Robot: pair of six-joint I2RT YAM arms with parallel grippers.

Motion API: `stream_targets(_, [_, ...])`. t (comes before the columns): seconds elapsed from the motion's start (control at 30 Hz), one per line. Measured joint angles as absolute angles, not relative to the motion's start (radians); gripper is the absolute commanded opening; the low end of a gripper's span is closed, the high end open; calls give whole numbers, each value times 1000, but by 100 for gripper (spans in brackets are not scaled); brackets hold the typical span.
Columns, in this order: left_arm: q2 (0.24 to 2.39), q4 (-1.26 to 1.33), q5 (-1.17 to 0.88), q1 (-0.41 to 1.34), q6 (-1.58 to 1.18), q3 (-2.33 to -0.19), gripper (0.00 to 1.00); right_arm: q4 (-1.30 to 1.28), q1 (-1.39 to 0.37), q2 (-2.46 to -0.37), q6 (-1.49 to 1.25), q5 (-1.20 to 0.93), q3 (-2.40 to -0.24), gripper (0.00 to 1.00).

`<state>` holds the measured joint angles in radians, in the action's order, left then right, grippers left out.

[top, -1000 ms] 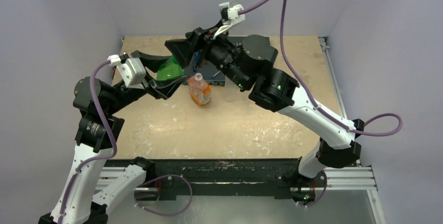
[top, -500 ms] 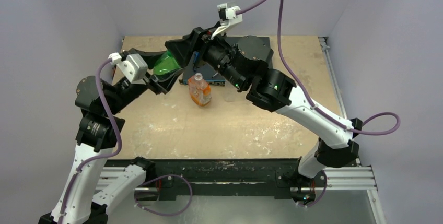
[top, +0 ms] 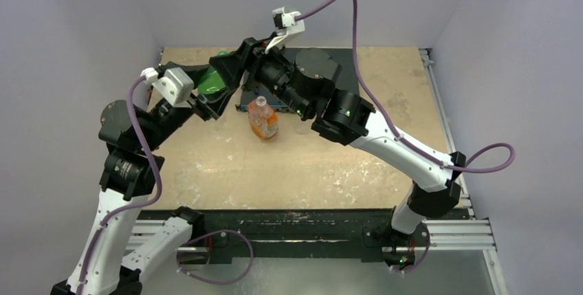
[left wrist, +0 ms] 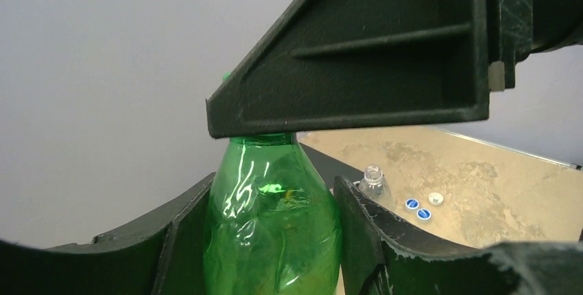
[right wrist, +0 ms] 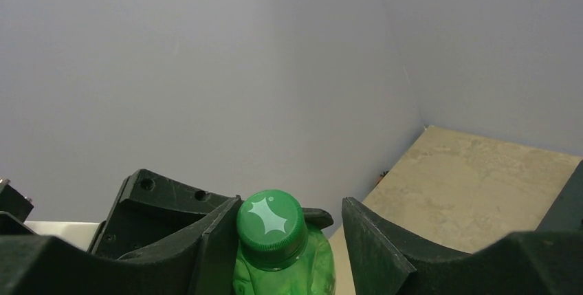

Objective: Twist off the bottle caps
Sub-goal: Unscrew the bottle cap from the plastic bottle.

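Observation:
My left gripper [left wrist: 273,181] is shut on the body of the green bottle [left wrist: 271,226], holding it up off the table at the back left [top: 208,82]. The bottle's green cap [right wrist: 270,225] sits between the fingers of my right gripper [right wrist: 290,205]. The left finger [right wrist: 213,240] touches the cap, and a gap remains at the right finger [right wrist: 385,240], so the gripper is open. From above, the right gripper [top: 230,68] meets the bottle's top end. Three loose caps, two blue and one white, lie on the table beside an uncapped clear bottle [left wrist: 372,178].
A squat bottle with an orange label [top: 262,119] stands mid-table, just right of the held bottle. Behind it lies a dark box with a blue edge [top: 278,104]. Grey walls close in the back and both sides.
Both grippers and the green bottle have shifted left and towards the back. The right gripper's jaws have narrowed around the green cap.

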<state>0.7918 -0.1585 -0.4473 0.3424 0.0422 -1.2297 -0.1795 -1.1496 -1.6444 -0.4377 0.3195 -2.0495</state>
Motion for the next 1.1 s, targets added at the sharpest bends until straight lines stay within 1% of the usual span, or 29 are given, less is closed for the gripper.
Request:
stream_targets(0.1, [792,-167,-440,342,43,-1230,0,-178,-1150,-1660,-446,313,-2050,43])
stream_targets(0.17, [792,-171,-440,342,44,-1229,0,-175,-1151,-1663,-447,308,-2050,41])
stream_targets(0.23, [792,-168,-440,343,44,-1229,0,-169,-1151,-1661,-448,305,-2049,43])
stream_targets(0.3, [792,-165,-440,343,45,-1229,0,-164,-1151,-1659,-448,300,-2046,46])
stream_targets(0.43, [791,-167,-440,343,45,-1229,0,-160,-1151,-1659,-440,298,-2050,50])
stream_targets(0.57, [792,-167,-440,342,45,-1229,0,-157,-1151,-1659,-432,297,-2056,49])
stream_targets(0.63, [793,-167,-440,342,45,-1229,0,-157,-1151,-1659,-429,297,-2057,45])
stream_targets(0.7, [794,-167,-440,342,45,-1229,0,-157,-1151,-1659,-425,296,-2057,36])
stream_targets(0.73, [794,-167,-440,342,44,-1229,0,-157,-1151,-1659,-426,295,-2057,30])
stream_targets(0.8, [794,-167,-440,342,44,-1229,0,-158,-1151,-1659,-422,295,-2057,11])
stream_targets(0.87, [795,-167,-440,342,43,-1229,0,-157,-1151,-1659,-418,294,-2057,1])
stream_targets(1.1, [796,-158,-460,342,23,-1230,0,-157,-1148,-1647,-392,255,-2052,0])
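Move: Just at the right fingertips is the green bottle's cap, about 1 cm left of the right hand point and roughly level in height, with the green bottle's body some 9 cm below the hand point. The orange bottle stands on the table about 18 cm ahead, 5 cm right and 42 cm below; a clear bottle is some 12 cm farther right of it. From the left hand, the cap is about 7 cm above, 1 cm ahead and 1 cm right. Easing about 1 cm left and at first slightly down, the right hand centres its fingers around the cap; they narrow, loosen a little, then shut on it, pinching it from both sides as the gripper effort rises. It then starts to draw back slightly, with barely a turn of the wrist. The left hand stays put, keeping its grip on the green bottle. ##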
